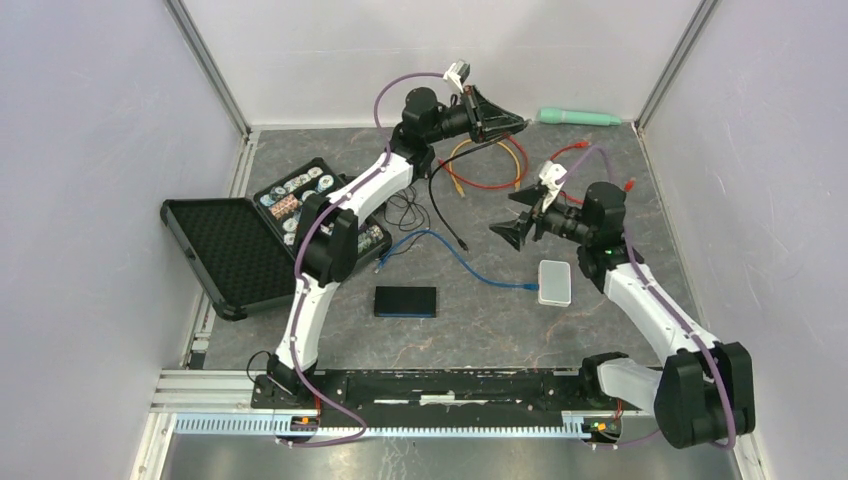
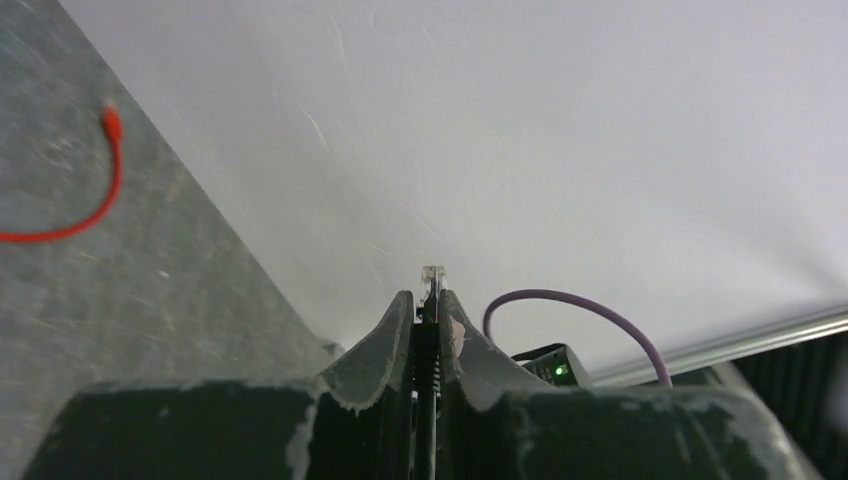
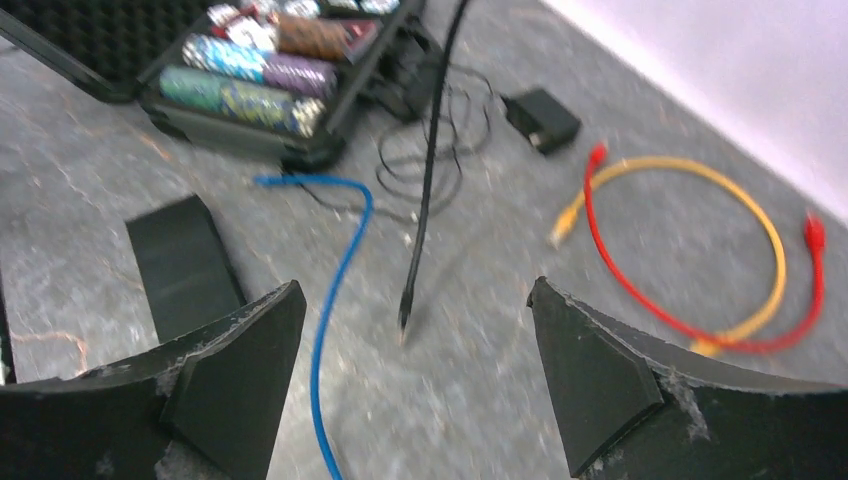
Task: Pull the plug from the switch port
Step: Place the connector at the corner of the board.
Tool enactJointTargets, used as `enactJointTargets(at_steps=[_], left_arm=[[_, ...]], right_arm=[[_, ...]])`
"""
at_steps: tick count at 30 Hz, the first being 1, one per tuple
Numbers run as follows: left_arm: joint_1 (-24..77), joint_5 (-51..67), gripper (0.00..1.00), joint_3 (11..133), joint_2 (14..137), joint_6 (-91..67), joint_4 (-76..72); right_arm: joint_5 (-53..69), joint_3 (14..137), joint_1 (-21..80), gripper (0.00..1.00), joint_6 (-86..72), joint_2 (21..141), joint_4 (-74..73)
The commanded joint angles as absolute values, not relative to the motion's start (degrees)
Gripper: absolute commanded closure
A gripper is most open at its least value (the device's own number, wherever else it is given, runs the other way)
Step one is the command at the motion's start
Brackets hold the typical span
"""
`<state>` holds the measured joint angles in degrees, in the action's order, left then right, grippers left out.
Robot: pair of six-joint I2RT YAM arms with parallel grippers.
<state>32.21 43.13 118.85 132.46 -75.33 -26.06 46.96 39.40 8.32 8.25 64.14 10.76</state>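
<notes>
My left gripper [image 1: 522, 124] is raised near the back wall and shut on a black cable [image 1: 440, 170]. The cable's clear plug [image 2: 432, 277] sticks out just past the fingertips of that gripper [image 2: 426, 297]. The cable hangs down to a free end [image 3: 404, 318] just above the table. The white switch [image 1: 554, 282] lies on the table at the right, and a blue cable [image 1: 470, 268] runs into its left side. My right gripper [image 1: 508, 213] hovers open and holds nothing, above and left of the switch. Between its fingers [image 3: 415, 290] I see the black cable's end and the blue cable [image 3: 345, 250].
An open black case [image 1: 225, 250] with poker chips [image 1: 300, 200] sits at the left. A flat black box [image 1: 405, 301] lies in the near middle. Red and yellow cables [image 1: 490, 170] loop at the back beside a small black adapter [image 3: 540, 118]. A teal cylinder [image 1: 580, 117] lies along the back wall.
</notes>
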Motion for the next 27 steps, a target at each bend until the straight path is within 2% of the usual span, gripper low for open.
enactJointTargets(at_steps=[1, 11, 27], left_arm=[[32.4, 40.6, 0.98, 113.8, 125.2, -91.5, -40.2], [32.9, 37.7, 0.98, 106.5, 123.5, -101.2, -46.0], [33.5, 37.2, 0.98, 103.5, 121.2, -105.3, -48.4]], right_arm=[[43.2, 39.9, 14.0, 0.10, -1.6, 67.8, 27.6], [38.5, 38.0, 19.9, 0.10, 4.1, 74.2, 27.8], [25.4, 42.8, 28.4, 0.13, 10.8, 87.3, 25.4]])
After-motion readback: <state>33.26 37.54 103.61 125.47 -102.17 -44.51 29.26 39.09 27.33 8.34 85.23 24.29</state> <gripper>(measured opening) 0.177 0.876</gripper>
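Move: The black cable's free end hangs low, about 11 cm to the right hand's left, 2 cm ahead and some 14 cm below it. The blue cable runs across the table just behind and under that end. From the right hand, the white box sits some 11 cm right and 4 cm back, the black switch about 24 cm left and 9 cm back. From the left hand, which holds the cable's other end high, the free end lies roughly 12 cm back, 9 cm left and 26 cm below. Leftward first with a slight rise, then left and increasingly down, the right hand swings open-fingered towards the black cable's dangling free end, about 9 cm left and 10 cm lower in all, its fingers dipping a little. The left hand keeps its pinch on the other end, lifting it about 4 cm and drawing back 3 cm while tilting its fingertips up and rolling slightly. ##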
